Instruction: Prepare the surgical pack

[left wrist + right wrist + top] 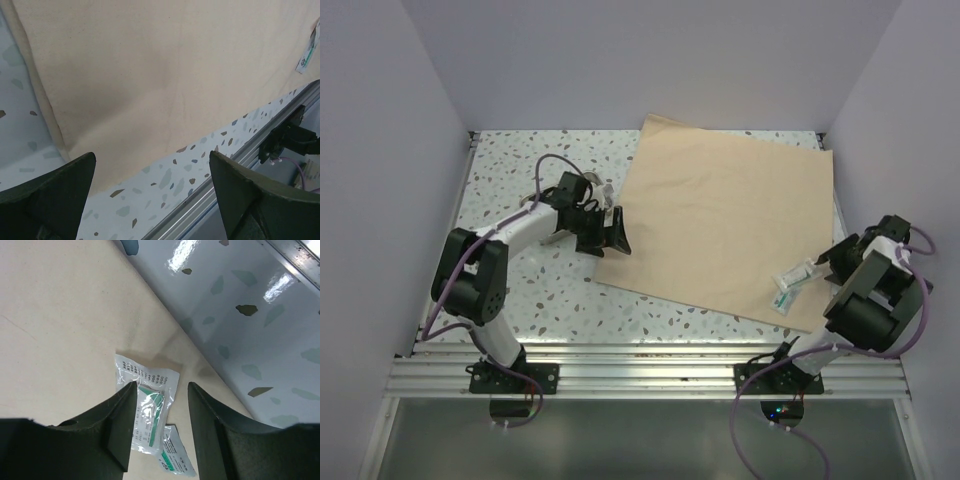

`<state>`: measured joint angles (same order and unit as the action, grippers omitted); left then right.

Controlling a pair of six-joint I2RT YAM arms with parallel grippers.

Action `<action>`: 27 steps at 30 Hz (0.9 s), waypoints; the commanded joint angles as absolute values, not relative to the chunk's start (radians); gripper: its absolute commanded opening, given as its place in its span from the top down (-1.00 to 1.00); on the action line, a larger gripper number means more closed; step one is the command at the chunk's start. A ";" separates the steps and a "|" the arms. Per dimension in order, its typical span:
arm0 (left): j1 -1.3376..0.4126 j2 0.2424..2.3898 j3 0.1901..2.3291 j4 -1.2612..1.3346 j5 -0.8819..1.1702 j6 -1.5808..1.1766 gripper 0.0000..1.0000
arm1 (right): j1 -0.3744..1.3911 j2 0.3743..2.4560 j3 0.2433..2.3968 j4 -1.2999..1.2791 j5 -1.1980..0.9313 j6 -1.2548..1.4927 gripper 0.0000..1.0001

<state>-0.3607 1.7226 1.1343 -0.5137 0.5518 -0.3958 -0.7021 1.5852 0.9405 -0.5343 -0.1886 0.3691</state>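
Note:
The surgical pack's tan wrap sheet (720,220) lies flat and unfolded on the speckled table. My left gripper (610,232) stands open just off the sheet's left edge, low over the table, with nothing between its fingers; its wrist view shows the sheet (150,75) ahead of the gripper (152,155). Two clear sealed packets with green and white labels (793,282) rest on the sheet's near right corner. My right gripper (163,385) hovers over them, jaws partly apart. The upper packet (155,400) lies on the sheet (60,315) under the gap, the lower packet (175,457) beside it. Neither looks pinched.
An aluminium rail (650,365) runs along the table's near edge. Pale walls close in the left, back and right sides. The right arm's base (290,140) shows past the rail in the left wrist view. A metal dish sits on the speckled table (520,170) left of the sheet, partly hidden under the left arm.

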 commanded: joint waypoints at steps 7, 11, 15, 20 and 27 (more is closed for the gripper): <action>-0.364 1.761 1.198 -0.499 0.598 -0.345 -0.99 | -0.701 1.649 0.903 -0.410 -0.253 0.380 0.08; -0.364 1.756 1.192 -0.497 0.595 -0.336 -0.99 | -0.701 1.655 0.908 -0.396 -0.264 0.371 0.10; -0.364 1.755 1.189 -0.494 0.600 -0.336 -0.99 | -0.701 1.684 0.930 -0.394 -0.282 0.373 0.15; -0.364 1.759 1.192 -0.502 0.595 -0.336 -0.99 | -0.701 1.689 0.922 -0.373 -0.316 0.373 0.37; -0.364 1.752 1.169 -0.492 0.610 -0.360 -0.99 | -0.701 1.654 0.913 -0.390 -0.328 0.351 0.70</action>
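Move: The clear pouch lies just below the right hand, about 2 cm down, with its middle some 5 cm to the left and 2 cm back, and its printed end reaches in under the open fingers. The small green-marked pouch pokes out from behind it, about 8 cm back and 8 cm left of the hand. From the left hand, the clear pouch is roughly 50 cm to the right, 6 cm back and 6 cm lower. Sinking about 2 cm first, the half-open right hand brings its fingertips down onto the cloth at the clear pouch's printed end. It then slides forward about 2 cm at that low height as the fingers close nearly shut, pinching the pouch's corner together with a fold of cloth drawn in beside it. ##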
